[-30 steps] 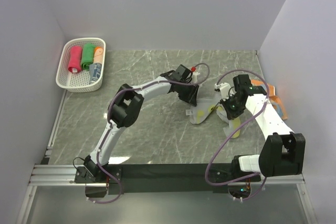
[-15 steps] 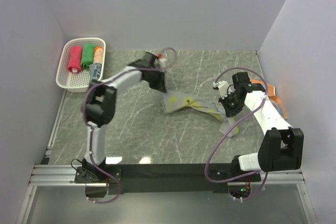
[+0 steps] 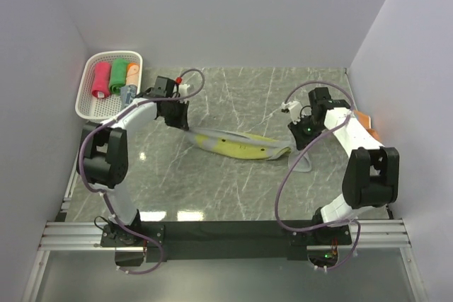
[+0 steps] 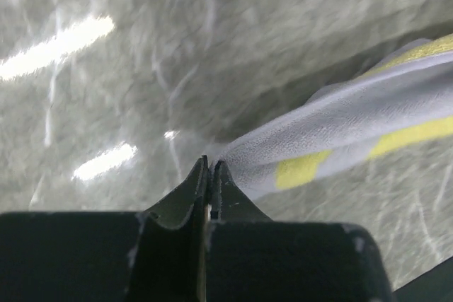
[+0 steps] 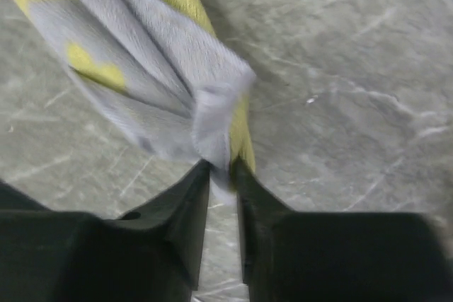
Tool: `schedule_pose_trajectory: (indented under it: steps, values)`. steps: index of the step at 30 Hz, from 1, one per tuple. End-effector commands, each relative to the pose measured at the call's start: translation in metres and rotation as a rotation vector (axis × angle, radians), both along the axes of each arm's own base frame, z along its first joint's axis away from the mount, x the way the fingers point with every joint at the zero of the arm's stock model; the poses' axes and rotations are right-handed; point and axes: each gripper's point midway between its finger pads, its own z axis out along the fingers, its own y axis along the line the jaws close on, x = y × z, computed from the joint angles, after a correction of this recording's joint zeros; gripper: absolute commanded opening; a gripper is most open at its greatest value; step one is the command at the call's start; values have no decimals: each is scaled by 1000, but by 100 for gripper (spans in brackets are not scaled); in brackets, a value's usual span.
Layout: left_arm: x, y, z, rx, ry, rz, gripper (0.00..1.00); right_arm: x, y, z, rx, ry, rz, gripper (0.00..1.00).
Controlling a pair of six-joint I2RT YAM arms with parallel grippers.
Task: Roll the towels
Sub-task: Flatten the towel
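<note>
A yellow and grey towel (image 3: pixel 233 145) lies pulled out into a long strip across the middle of the marble table. My left gripper (image 3: pixel 175 114) is shut on its left corner; in the left wrist view the jaws (image 4: pixel 210 164) meet on the towel (image 4: pixel 354 118). My right gripper (image 3: pixel 299 136) is at the strip's right end. In the right wrist view its jaws (image 5: pixel 223 167) stand a little apart, open, with the towel's bunched corner (image 5: pixel 156 68) still between the tips.
A white perforated basket (image 3: pixel 88 107) at the back left holds rolled towels: pink-red (image 3: pixel 101 79), green (image 3: pixel 117 74), orange (image 3: pixel 133 72) and grey-blue (image 3: pixel 128 95). An orange towel (image 3: pixel 364 119) lies at the right wall behind my right arm. Walls close in on three sides.
My left gripper closed on the towel and drew it left toward the basket, stretching it into a long strip. My right gripper's jaws have just parted slightly.
</note>
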Motion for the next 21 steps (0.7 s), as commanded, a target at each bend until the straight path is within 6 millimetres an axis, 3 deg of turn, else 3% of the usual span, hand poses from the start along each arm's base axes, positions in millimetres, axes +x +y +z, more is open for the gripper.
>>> schedule_pose_trajectory:
  steps: [1, 4, 9, 13, 17, 21]
  values:
    - [11, 14, 15, 36, -86, 7, 0, 1, 11, 18, 56, -2, 57, 31]
    - [10, 15, 8, 43, -64, 9, 0, -3, 19, 10, 112, 95, 30, 40]
    - [12, 14, 8, 41, -64, 7, 0, 22, 37, 17, 212, 178, -114, 47]
    - [13, 15, 7, 62, -76, -24, 0, 36, 45, 12, 195, 189, -151, 63]
    - [13, 15, 6, 61, -73, -24, 0, 60, 47, 5, 103, 69, -165, 65]
    - [16, 14, 5, 62, -72, -25, 0, 82, 36, -8, 26, 34, -224, 65]
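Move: The folded flap at the towel's right end lies roughly 3 cm ahead and 4 cm left of the right hand, some 4 cm below it; the end's loose tail hangs about 6 cm back and 1 cm right of the hand. The orange towel is 26 cm to the right of this hand and 7 cm farther out. From the left hand, which already pinches the towel's other end, the flap is about 42 cm right and 6 cm back. Forward and left by about 7 cm in all, after a slight start backward, the right hand comes free of the towel's right end, its fingers spreading from barely parted to well open. It stays low, tips about 10 degrees and arrives over the folded flap. The left hand keeps its pinch on the other end, easing 1.5 cm left and a little down. ##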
